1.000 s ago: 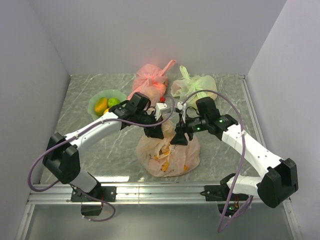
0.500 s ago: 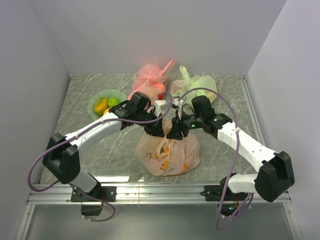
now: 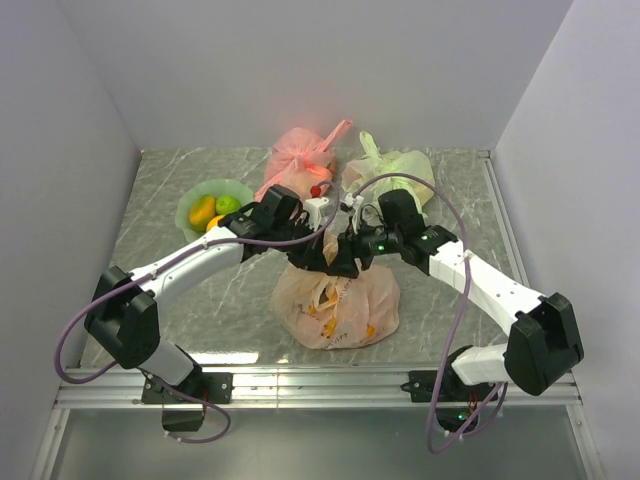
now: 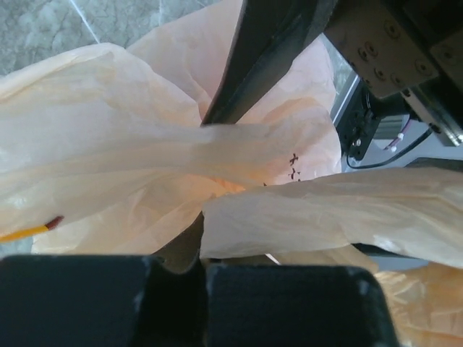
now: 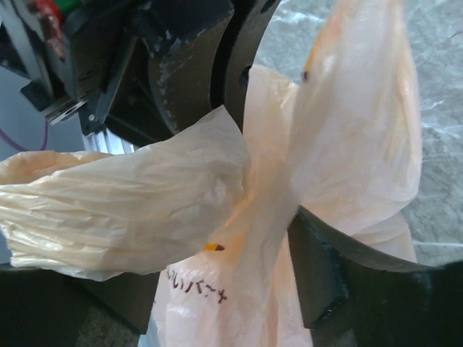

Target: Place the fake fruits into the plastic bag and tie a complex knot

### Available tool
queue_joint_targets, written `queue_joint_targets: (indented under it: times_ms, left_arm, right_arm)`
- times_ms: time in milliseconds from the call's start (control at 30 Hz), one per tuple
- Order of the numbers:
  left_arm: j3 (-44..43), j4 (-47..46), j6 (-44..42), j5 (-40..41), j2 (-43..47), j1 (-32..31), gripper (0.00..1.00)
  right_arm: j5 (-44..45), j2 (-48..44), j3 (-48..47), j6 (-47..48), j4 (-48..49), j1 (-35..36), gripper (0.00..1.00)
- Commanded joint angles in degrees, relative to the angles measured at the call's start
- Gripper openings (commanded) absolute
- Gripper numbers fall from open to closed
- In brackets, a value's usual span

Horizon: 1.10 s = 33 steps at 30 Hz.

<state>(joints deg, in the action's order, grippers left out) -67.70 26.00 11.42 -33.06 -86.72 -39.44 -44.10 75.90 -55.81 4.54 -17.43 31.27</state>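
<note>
The pale orange plastic bag (image 3: pixel 337 308) sits at the table's middle, with fruit colours showing through it. Its two handles cross and bunch into a loose knot (image 5: pixel 264 184); one handle (image 5: pixel 108 210) runs left and the other (image 5: pixel 354 108) runs up. My left gripper (image 3: pixel 311 256) (image 4: pixel 199 269) is shut on a handle strip (image 4: pixel 325 217) right above the bag. My right gripper (image 3: pixel 346 260) (image 5: pixel 224 289) stands open, its fingers (image 5: pixel 325 278) on either side of the twisted plastic, close against the left gripper. More fake fruits (image 3: pixel 203 211), orange and green, lie in the dish.
A pale green dish (image 3: pixel 190 200) stands at the back left. A tied pink bag (image 3: pixel 300 160) and a tied light green bag (image 3: pixel 395 172) sit at the back, just behind the grippers. White walls close in the left, back and right sides.
My right gripper has swung left along the bag's top, up against the left gripper. The left gripper has held its place and grip.
</note>
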Motion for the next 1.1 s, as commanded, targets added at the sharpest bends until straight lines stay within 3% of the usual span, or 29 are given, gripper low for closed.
queue_joint_targets:
  times_ms: [0, 33, 67, 100, 200, 333, 433, 567, 633, 900, 1067]
  left_arm:
    - [-0.9, -3.5, 0.4, -1.1, 1.4, -2.0, 0.01]
    - [-0.9, -3.4, 0.4, -1.2, 1.6, -2.0, 0.02]
    - [-0.6, -3.6, 0.5, -1.3, 2.4, -2.0, 0.04]
    - [-0.2, -4.1, 0.5, -1.4, 3.0, -2.0, 0.09]
    - [1.6, -4.9, 0.6, -0.5, 6.0, -1.9, 0.22]
    - [2.5, -0.5, -2.1, -0.9, 9.9, 0.9, 0.35]
    - [1.4, 2.2, -5.1, -5.5, 14.8, 11.6, 0.44]
    - [-2.9, 4.0, -9.0, -5.3, 18.5, 17.8, 0.55]
    - [-4.5, 4.2, -9.8, -3.7, 18.4, 19.0, 0.62]
    - [-8.5, 5.6, -5.7, -14.0, 8.9, 20.4, 0.75]
    - [-4.2, -1.5, 2.3, -14.8, 7.4, 21.7, 0.80]
  right_arm:
    - [0.2, 1.5, -1.5, -0.7, 3.6, 1.7, 0.63]
    - [0.6, 1.7, -1.8, -0.5, 3.1, 1.7, 0.42]
    - [1.0, 2.0, -1.9, -0.2, 2.9, 1.7, 0.32]
    - [1.2, 2.1, -1.9, -0.1, 2.9, 1.6, 0.16]
    - [0.1, 1.9, -1.7, 1.4, 2.4, 1.6, 0.00]
    - [-3.5, 0.2, -0.6, 3.5, 2.4, 0.6, 0.00]
    - [-5.2, -2.7, 0.7, 5.7, 2.9, 0.4, 0.00]
    - [-7.8, -3.8, 1.3, 8.5, 3.1, 0.5, 0.00]
    - [-9.3, -4.0, 1.1, 10.1, 2.0, 0.4, 0.00]
    - [-9.5, -5.4, 0.8, 15.5, 0.7, 0.6, 0.00]
    - [-9.2, -6.4, 0.9, 19.1, -0.5, 0.8, 0.00]
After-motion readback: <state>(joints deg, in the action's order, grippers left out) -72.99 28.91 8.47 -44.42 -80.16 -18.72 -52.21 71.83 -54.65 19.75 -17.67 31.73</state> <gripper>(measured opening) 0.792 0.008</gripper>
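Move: The plastic bag's bunched upper part sits between the right hand's open fingers, no more than 1 cm to its left, level ahead and about 1 cm below. From the left hand, already shut on the bag, it lies some 3 cm to the right, 1 cm back and 1 cm down. The fruit-filled bag body is about 6 cm back, 3 cm right and 12 cm below the left hand; the pink bag stands roughly 22 cm ahead, 5 cm left and 11 cm down. The bunched plastic passes from one hand to the other: the right fingers close fully on it, then draw it back about 2 cm and up 2 cm, tipping upward and turning a little counter-clockwise. The left fingers spread wide, letting go, while that hand rises some 13 cm, swinging left about 10 cm and then forward, away from the bag; it ends by sinking back roughly 4 cm. ##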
